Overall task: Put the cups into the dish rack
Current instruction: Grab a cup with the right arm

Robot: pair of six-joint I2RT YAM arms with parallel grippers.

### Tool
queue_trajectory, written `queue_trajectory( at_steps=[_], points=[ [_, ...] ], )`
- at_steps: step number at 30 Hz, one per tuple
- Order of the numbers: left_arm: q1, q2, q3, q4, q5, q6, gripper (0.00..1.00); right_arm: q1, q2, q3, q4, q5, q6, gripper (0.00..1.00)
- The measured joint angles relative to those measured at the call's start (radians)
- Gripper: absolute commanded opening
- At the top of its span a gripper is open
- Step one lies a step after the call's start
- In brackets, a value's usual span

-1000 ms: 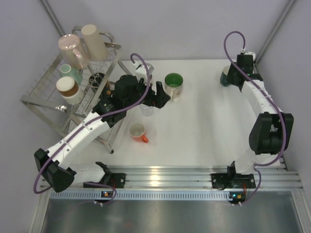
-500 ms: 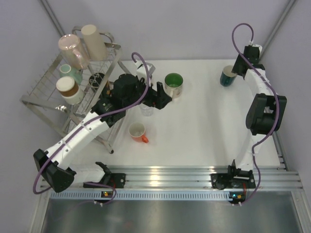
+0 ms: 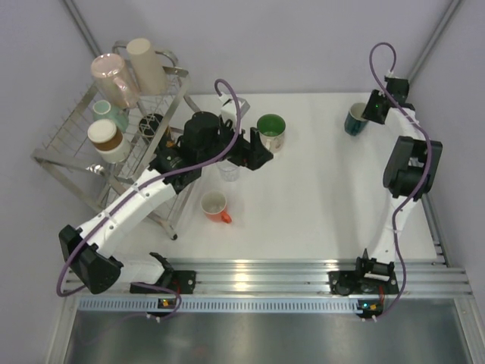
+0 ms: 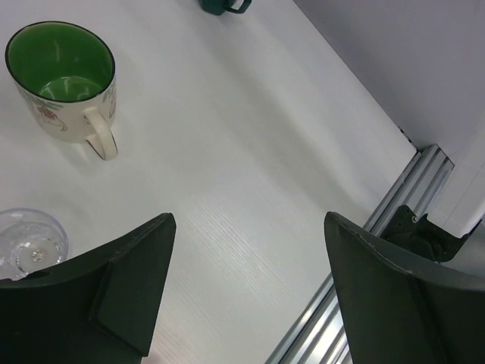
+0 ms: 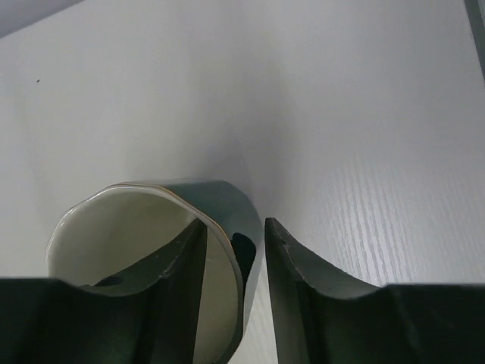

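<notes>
The dish rack (image 3: 72, 148) stands at the far left with pink (image 3: 114, 80), beige (image 3: 145, 64), teal (image 3: 112, 114) and brown-banded (image 3: 104, 139) cups in it. On the table are a green-inside mug (image 3: 270, 130) (image 4: 64, 80), a clear glass (image 3: 227, 171) (image 4: 30, 243) and an orange-handled white cup (image 3: 215, 205). My left gripper (image 3: 258, 152) (image 4: 250, 227) hangs open and empty beside the mug. My right gripper (image 3: 370, 112) (image 5: 235, 227) straddles the wall of the dark teal cup (image 3: 355, 119) (image 5: 220, 201), one finger inside and one outside. A thin gap shows at the outer finger.
A small dark steel cup (image 3: 151, 121) sits low in the rack. The aluminium rail (image 3: 265, 273) runs along the near edge. The grey back wall is close behind the dark teal cup, and the right wall is close beside it. Purple cables loop above both wrists.
My right wrist has come down to the dark teal cup, and its jaws have narrowed across the cup's wall. My left gripper edged right.
</notes>
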Motion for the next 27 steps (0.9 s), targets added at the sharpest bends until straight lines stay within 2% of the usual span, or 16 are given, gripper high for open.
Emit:
queue_trajectory(
  at_steps=[1, 3, 7, 11, 15, 18, 23, 27],
  points=[
    [0.000, 0.002, 0.002, 0.000, 0.000, 0.000, 0.84, 0.001, 0.003, 0.000, 0.003, -0.012, 0.004, 0.14],
    [0.000, 0.006, 0.006, 0.000, 0.000, -0.001, 0.82, 0.002, 0.003, 0.000, 0.003, -0.018, 0.007, 0.00],
    [0.000, 0.012, 0.019, 0.000, 0.010, -0.022, 0.80, 0.002, -0.003, -0.037, 0.036, -0.067, 0.056, 0.00],
    [0.000, 0.019, 0.038, 0.002, 0.039, -0.065, 0.80, 0.000, -0.110, -0.226, 0.130, -0.110, 0.152, 0.00],
    [0.000, 0.027, 0.052, 0.025, 0.071, -0.109, 0.80, -0.005, -0.368, -0.518, 0.241, -0.160, 0.314, 0.00],
    [0.000, 0.047, 0.069, 0.081, 0.118, -0.162, 0.80, -0.006, -0.626, -0.703, 0.375, -0.203, 0.478, 0.00],
    [-0.010, 0.122, 0.122, 0.219, 0.203, -0.295, 0.80, 0.007, -0.968, -0.883, 0.705, -0.228, 0.732, 0.00],
    [-0.034, 0.180, 0.158, 0.336, 0.262, -0.409, 0.84, 0.046, -1.123, -0.946, 0.874, -0.236, 0.853, 0.00]
  ],
)
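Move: The dark green cup stands upright with its right wall already between the right hand's parted fingers. The cup's middle is some 4 cm to this hand's left, about level with it in reach, and 5 cm below. The green-lined mug stands roughly 26 cm left of the cup and 4 cm nearer; the clear glass is about 42 cm left of the right hand and 16 cm back. From the raised left hand the cup lies about 30 cm ahead, 31 cm right and 26 cm down. The right fingers pinch the cup's right wall, then keep their hold as the arm swings the cup fast up some 30 cm, back about 20 and somewhat left. The wrist tips up from pointing down and rolls its left side up, some 70 degrees in all. The empty, open left hand rises about 8 cm and goes as far right, towards the cup, rolling its right side down. ##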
